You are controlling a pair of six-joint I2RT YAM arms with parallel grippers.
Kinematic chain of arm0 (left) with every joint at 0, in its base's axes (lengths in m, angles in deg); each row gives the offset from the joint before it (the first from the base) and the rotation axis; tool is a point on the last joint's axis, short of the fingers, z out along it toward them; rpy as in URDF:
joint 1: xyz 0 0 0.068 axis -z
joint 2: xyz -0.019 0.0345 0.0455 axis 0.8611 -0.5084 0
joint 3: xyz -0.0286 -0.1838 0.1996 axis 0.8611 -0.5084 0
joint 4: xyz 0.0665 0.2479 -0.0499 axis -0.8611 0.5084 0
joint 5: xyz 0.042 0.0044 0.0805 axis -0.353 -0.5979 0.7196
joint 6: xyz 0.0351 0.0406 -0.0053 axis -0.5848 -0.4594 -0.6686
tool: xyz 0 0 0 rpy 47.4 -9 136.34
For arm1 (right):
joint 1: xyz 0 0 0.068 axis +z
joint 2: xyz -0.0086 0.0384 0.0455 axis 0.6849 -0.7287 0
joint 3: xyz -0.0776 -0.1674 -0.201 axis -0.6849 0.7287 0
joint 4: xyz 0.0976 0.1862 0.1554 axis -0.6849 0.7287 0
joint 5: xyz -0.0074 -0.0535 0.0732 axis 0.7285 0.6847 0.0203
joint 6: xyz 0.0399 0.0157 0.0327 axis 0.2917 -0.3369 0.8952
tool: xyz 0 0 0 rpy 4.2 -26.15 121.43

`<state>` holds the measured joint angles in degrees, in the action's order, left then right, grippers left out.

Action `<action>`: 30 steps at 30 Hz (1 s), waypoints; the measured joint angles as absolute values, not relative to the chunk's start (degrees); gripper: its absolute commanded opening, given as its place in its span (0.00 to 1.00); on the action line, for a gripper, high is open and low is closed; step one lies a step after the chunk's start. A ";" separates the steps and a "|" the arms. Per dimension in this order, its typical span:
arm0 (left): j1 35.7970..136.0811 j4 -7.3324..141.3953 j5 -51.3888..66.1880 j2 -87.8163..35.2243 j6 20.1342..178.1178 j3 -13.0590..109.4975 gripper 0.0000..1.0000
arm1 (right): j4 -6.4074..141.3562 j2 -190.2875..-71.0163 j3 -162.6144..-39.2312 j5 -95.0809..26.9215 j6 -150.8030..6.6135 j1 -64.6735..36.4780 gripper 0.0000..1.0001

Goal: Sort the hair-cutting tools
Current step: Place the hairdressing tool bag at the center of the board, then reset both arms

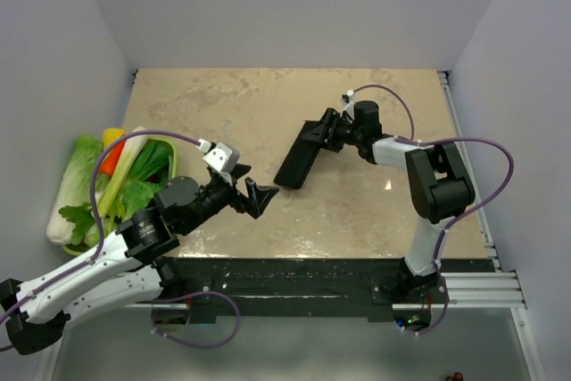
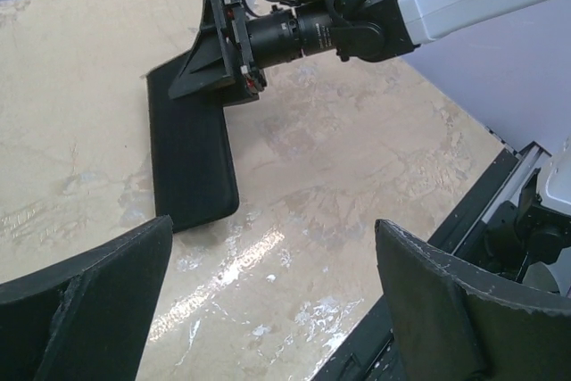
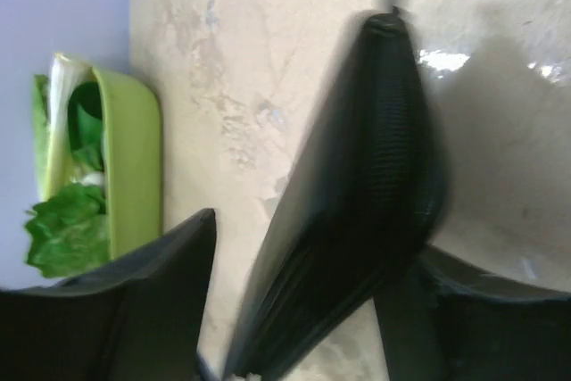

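Observation:
The hair-cutting tools are out of view in every frame. A closed black fabric case [image 1: 297, 162] lies slantwise mid-table, also visible in the left wrist view [image 2: 192, 162]. My right gripper [image 1: 321, 134] is at the case's far end, jaws straddling its raised edge [image 3: 366, 185]. In the right wrist view the gripper [image 3: 299, 252] is open, with a gap between one finger [image 3: 152, 301] and the case. My left gripper [image 1: 257, 195] hovers wide open just short of the case's near end, with only bare tabletop between its fingers [image 2: 268, 301].
A green basket [image 1: 169, 156] of leafy vegetables and a carrot sits at the table's left edge, and shows in the right wrist view [image 3: 134, 158]. The black front rail [image 1: 294, 278] runs along the near edge. White walls enclose the table.

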<state>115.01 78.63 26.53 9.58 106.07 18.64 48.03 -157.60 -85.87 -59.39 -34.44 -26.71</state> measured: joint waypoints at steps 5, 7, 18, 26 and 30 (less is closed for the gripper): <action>115.01 78.63 26.75 9.25 106.07 18.38 0.99 | 49.82 -158.06 -85.82 -59.63 -36.67 -27.21 0.99; 115.01 78.63 26.88 9.19 106.09 18.31 0.99 | 50.83 -157.93 -85.82 -59.21 -38.18 -27.21 0.99; 115.01 78.63 28.98 8.42 106.00 18.31 0.99 | 72.33 -137.36 -85.80 -39.80 -51.01 -27.17 0.99; 115.01 78.59 32.02 3.57 105.39 19.29 0.99 | 80.73 -115.22 -85.30 -28.20 -55.75 -27.17 0.99; 115.01 78.61 34.84 1.12 104.85 21.30 0.99 | 84.70 -107.28 -83.77 -24.66 -57.22 -27.15 0.99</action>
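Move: Just ahead of the left fingers' side of the board lies the hairdressing tool bag, about 18 cm forward, 13 cm right and some 22 cm below that hand. The right hand is at the bag's far right end, with the bag's middle roughly 7 cm back, 6 cm left and 3 cm lower; the board's centre is under it. The vegetable basket stands about 51 cm left of the bag's middle and 10 cm nearer the bases. Letting go of the bag's far end, the right hand opens from about half to full while sinking a touch, then pulls away to its right and steeply up by nearly 20 cm, drawing back about 9 cm as it turns clockwise and rolls. The open left hand eases about 3 cm forward towards the bag, sinking some 2 cm and turning slightly counter-clockwise. ##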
